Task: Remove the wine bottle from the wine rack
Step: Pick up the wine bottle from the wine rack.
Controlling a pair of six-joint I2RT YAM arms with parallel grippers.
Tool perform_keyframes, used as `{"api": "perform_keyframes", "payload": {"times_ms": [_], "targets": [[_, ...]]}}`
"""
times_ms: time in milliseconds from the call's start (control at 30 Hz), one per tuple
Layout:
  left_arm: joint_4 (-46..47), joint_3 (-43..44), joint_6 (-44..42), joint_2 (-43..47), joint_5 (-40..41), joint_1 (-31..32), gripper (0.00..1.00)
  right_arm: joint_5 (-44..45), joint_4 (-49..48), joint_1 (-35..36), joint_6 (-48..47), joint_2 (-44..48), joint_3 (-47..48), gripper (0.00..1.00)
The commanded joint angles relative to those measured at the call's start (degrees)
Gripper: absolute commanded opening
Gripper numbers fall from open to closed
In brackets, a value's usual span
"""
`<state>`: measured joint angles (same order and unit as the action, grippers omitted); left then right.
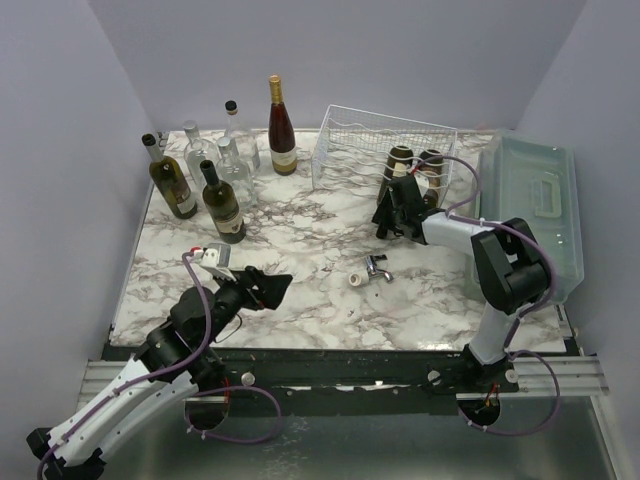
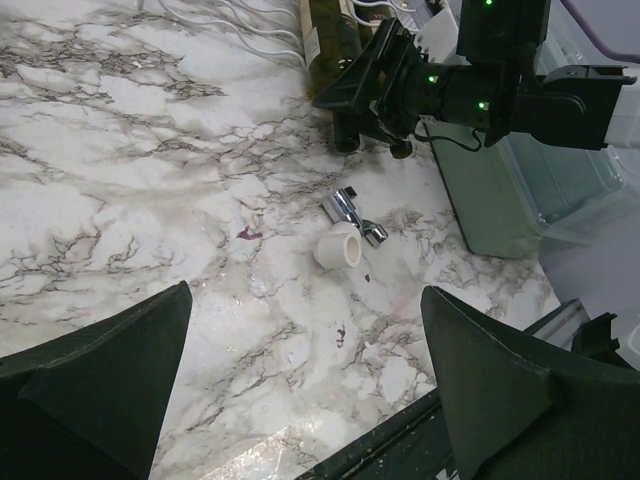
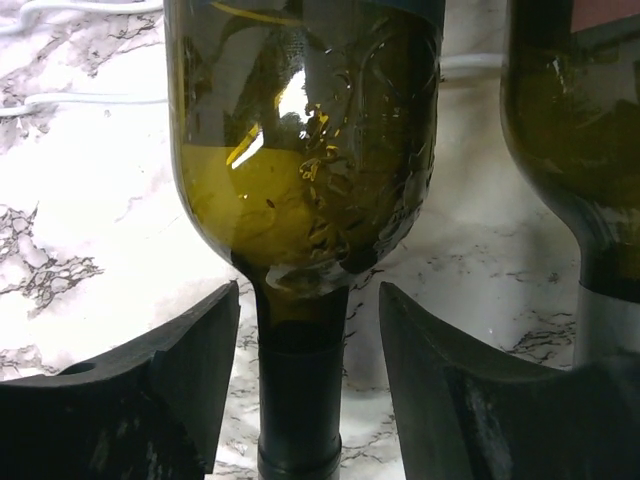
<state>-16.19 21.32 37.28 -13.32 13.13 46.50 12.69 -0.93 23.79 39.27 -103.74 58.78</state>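
Note:
The white wire wine rack (image 1: 385,135) stands at the back right, and two dark green wine bottles lie in it with their necks toward me. The left wine bottle (image 1: 399,160) fills the right wrist view (image 3: 305,150), and its dark neck (image 3: 300,400) runs down between my right gripper's jaws. My right gripper (image 3: 310,380) (image 1: 388,222) straddles that neck with a gap on each side, so it is open. The second bottle (image 3: 580,150) lies just to the right. My left gripper (image 1: 275,287) (image 2: 305,390) hovers open and empty over the near-left table.
A translucent grey-green lidded bin (image 1: 535,210) stands along the right edge beside the right arm. Several upright bottles (image 1: 225,200) cluster at the back left. A small white roll (image 2: 340,245) and a metal piece (image 1: 378,266) lie mid-table.

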Motion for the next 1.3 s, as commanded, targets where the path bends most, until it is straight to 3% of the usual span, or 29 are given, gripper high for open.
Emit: {"api": "perform_keyframes", "payload": {"times_ms": [0,467,767,867,1267], "targets": [[-1.41,-0.54,0.96,1.12,1.04,-0.23,0.99,1.33,-2.5,0.11,2.14,-2.56,0.71,0.59],[-1.74,-0.14,1.22,1.08,1.44,-0.23,0.99,2.15,-3.17,0.11,4.46,-4.87,0.47,0.46],[-2.31,0.21,1.22,1.4,1.29,-0.19,0.99,-1.44,-4.23,0.11,4.29,0.61,-2.64,0.12],[-2.43,0.23,1.22,1.63,1.29,-0.2,0.99,-3.77,-4.54,0.11,4.19,3.39,-3.56,0.05],[-2.87,1.04,0.88,1.77,0.68,-0.17,0.99,-11.7,2.09,0.1,5.51,8.81,-3.02,0.0]]}}
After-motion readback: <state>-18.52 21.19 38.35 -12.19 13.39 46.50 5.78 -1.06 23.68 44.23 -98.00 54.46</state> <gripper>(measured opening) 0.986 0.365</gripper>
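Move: Lying neck-down in the rack, the wine bottle already has its neck between the right hand's open fingers; its middle is about 6 cm ahead and 4 cm higher, with no sideways offset. The second wine bottle lies 8 cm to its right at the same reach, and the tap sits some 12 cm back, 3 cm left and 5 cm below the right hand. From the left hand the wine bottle is roughly 23 cm ahead, 27 cm right and 11 cm below. Easing about 1 cm forward and down, the right hand closes its open fingers until they pinch the bottle's neck just below the shoulder. With that grip kept, it then draws back some 3 cm and up nearly 3 cm, drifting about 1 cm left, its left side tipping up slightly, starting the bottle out of the rack towards the robot. ##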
